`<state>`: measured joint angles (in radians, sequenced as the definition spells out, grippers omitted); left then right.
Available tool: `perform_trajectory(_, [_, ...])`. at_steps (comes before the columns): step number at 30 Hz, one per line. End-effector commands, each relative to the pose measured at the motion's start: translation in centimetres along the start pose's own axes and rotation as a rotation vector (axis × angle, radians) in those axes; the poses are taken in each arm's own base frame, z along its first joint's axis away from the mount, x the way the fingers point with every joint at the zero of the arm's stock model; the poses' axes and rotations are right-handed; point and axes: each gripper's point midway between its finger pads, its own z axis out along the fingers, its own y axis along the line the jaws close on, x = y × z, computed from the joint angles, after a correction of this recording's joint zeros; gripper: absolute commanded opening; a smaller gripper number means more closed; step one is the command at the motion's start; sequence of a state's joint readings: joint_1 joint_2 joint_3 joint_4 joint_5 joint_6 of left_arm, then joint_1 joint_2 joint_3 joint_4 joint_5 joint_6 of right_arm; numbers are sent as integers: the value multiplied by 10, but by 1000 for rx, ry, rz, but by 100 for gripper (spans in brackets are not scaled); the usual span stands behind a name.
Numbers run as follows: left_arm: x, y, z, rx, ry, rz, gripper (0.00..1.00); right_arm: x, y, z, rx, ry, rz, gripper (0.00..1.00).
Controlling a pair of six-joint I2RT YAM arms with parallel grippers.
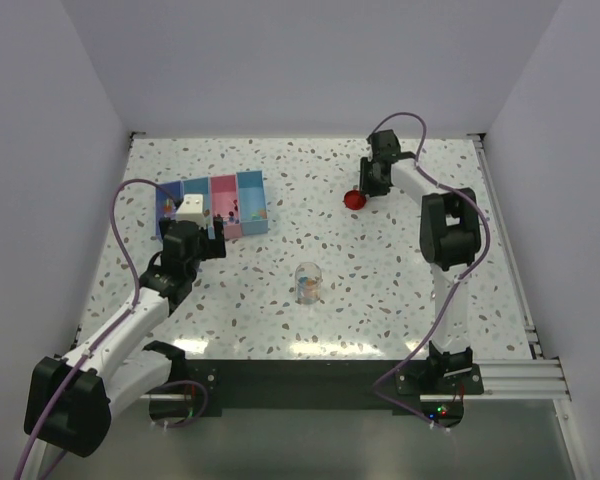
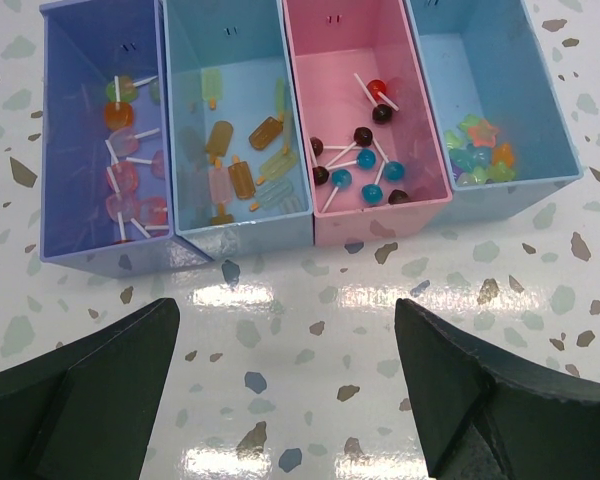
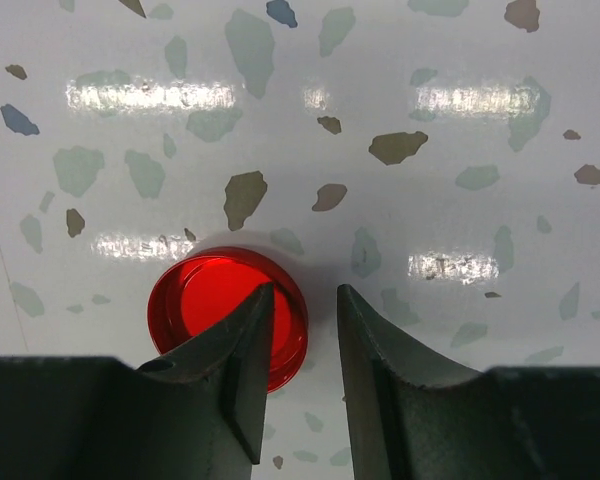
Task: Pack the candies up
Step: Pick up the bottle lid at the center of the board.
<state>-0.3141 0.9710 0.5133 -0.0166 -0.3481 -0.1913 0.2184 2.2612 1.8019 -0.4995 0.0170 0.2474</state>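
The candies lie sorted in a four-compartment tray [image 2: 380,222] [image 1: 226,180]: flat lollipops [image 2: 130,170] in the purple bin, ice-pop shapes [image 2: 242,175] in the light-blue one, ball lollipops [image 2: 365,165] in the pink one, star sweets [image 2: 477,150] in the blue one. My left gripper [image 2: 285,320] [image 1: 195,240] hovers wide open just in front of the tray, holding nothing. At the far right, my right gripper [image 3: 305,300] [image 1: 366,188] is down at the round red lid [image 3: 200,300] [image 1: 354,199]. Its jaws are narrowed astride the lid's right rim, one finger [image 3: 242,340] inside, a gap still showing.
A small clear jar [image 1: 307,282] with a few coloured sweets inside stands upright mid-table, between the two arms. White walls close in the speckled table on three sides.
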Motion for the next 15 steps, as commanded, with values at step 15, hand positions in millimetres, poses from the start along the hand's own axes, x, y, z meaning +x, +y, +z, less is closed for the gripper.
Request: perform_trajectory(15, [-31,-3,-3,6,-79,-70,93,-18,10,-30,42,-75,-178,0])
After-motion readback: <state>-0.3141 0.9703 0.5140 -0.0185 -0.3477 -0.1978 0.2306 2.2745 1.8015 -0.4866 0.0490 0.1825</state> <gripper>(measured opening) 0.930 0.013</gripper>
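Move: The right hand is almost on the red bottle lid, whose middle lies about 3 cm to its left, 1 cm back and 1 cm below. The clear candy jar stands roughly 25 cm back and 14 cm left; the candy box's middle is some 38 cm left and 1 cm back. From the left hand, the lid lies about 18 cm ahead, 35 cm right and 10 cm lower. The right hand sinks about 1 cm, then its fingers close fully, pinching the red lid's right-hand rim. ##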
